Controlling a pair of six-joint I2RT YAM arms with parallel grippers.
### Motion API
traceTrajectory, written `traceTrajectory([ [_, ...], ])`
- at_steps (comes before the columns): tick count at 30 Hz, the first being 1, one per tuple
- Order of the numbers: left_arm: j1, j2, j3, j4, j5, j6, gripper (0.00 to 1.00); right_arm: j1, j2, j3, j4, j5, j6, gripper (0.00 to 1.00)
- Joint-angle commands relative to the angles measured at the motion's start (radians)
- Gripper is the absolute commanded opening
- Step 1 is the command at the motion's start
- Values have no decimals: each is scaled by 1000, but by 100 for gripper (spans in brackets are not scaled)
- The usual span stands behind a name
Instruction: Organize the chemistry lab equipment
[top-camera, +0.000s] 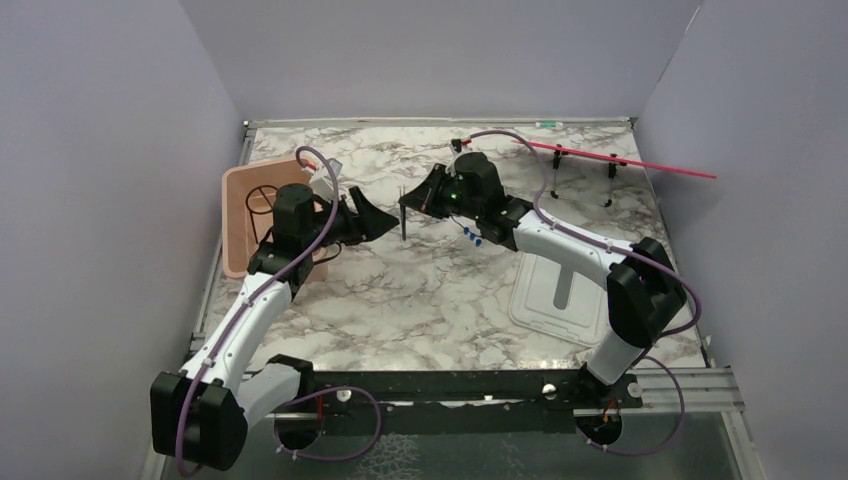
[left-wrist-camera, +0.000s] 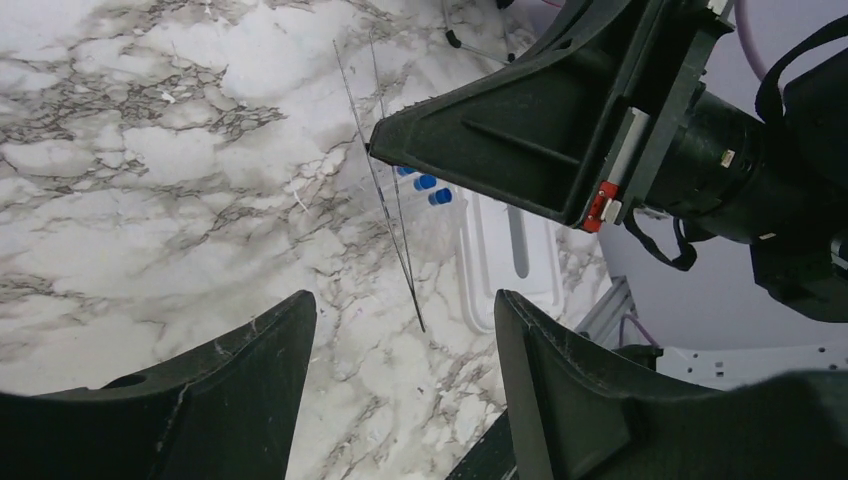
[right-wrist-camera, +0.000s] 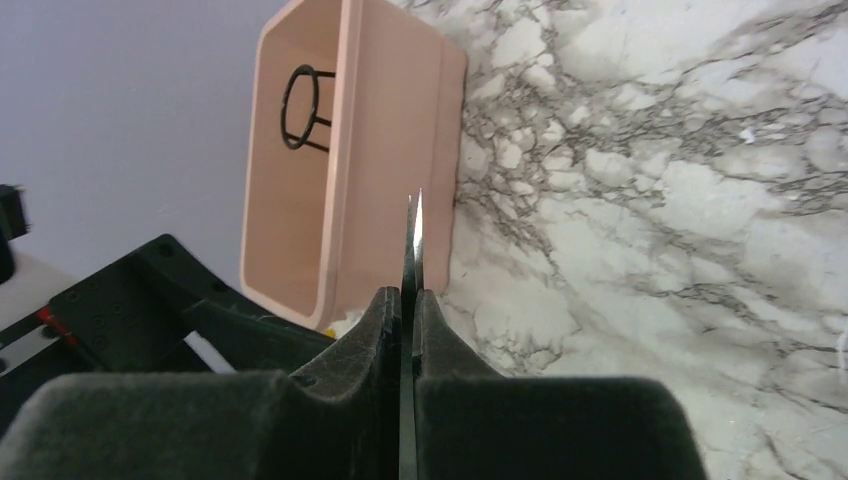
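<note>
My right gripper (right-wrist-camera: 412, 295) is shut on the thin metal tongs (right-wrist-camera: 415, 235), whose two prongs stick out past its fingertips. In the top view the tongs (top-camera: 403, 215) hang over the middle of the marble table from the right gripper (top-camera: 417, 200). My left gripper (top-camera: 385, 222) stands just to their left, open and empty. In the left wrist view the tongs (left-wrist-camera: 385, 200) point towards the gap of the left gripper (left-wrist-camera: 405, 300). A black wire ring (right-wrist-camera: 300, 105) lies inside the pink tub (right-wrist-camera: 390, 150). Blue-capped tubes (top-camera: 471, 236) lie under the right arm.
The pink tub (top-camera: 240, 230) sits at the left edge behind the left arm. A white lid with a grey slot (top-camera: 560, 290) lies front right. A pink rod on black stands (top-camera: 610, 155) crosses the back right. Purple walls close three sides.
</note>
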Motion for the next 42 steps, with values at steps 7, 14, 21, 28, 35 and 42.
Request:
traceTrajectory([
  [7,-30,38,-50,192,6,-173,53,-8,-32,-4,92,-152,71,3],
  [14,-71,56,-24,213,28,-158,37,-8,-23,-3,92,-177,64,3],
  [21,-86,68,-11,160,-31,-109,12,-8,-35,-4,82,-184,65,3],
  [28,-86,46,35,53,-116,-30,0,-8,-63,0,31,-151,28,34],
  [35,-85,32,131,-133,-299,90,0,-8,-131,-10,-9,-90,-24,53],
  [42,-67,32,266,-416,-735,217,0,-8,-209,-45,-72,-13,-71,53],
])
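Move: The tweezers, held in the right fingers, lie about 6 cm to the left hand's right and 2 cm back, near its height. The pink box's middle is some 24 cm to the left hand's left, 3 cm farther out and 15 cm down. From the right hand, the open left gripper is about 6 cm left and 1 cm back; the blue-capped tubes are 14 cm right, 4 cm ahead, 21 cm below. Left hand moves 3 cm right, pinches the tweezers, then carries them 6 cm left; right opens, rising away. ##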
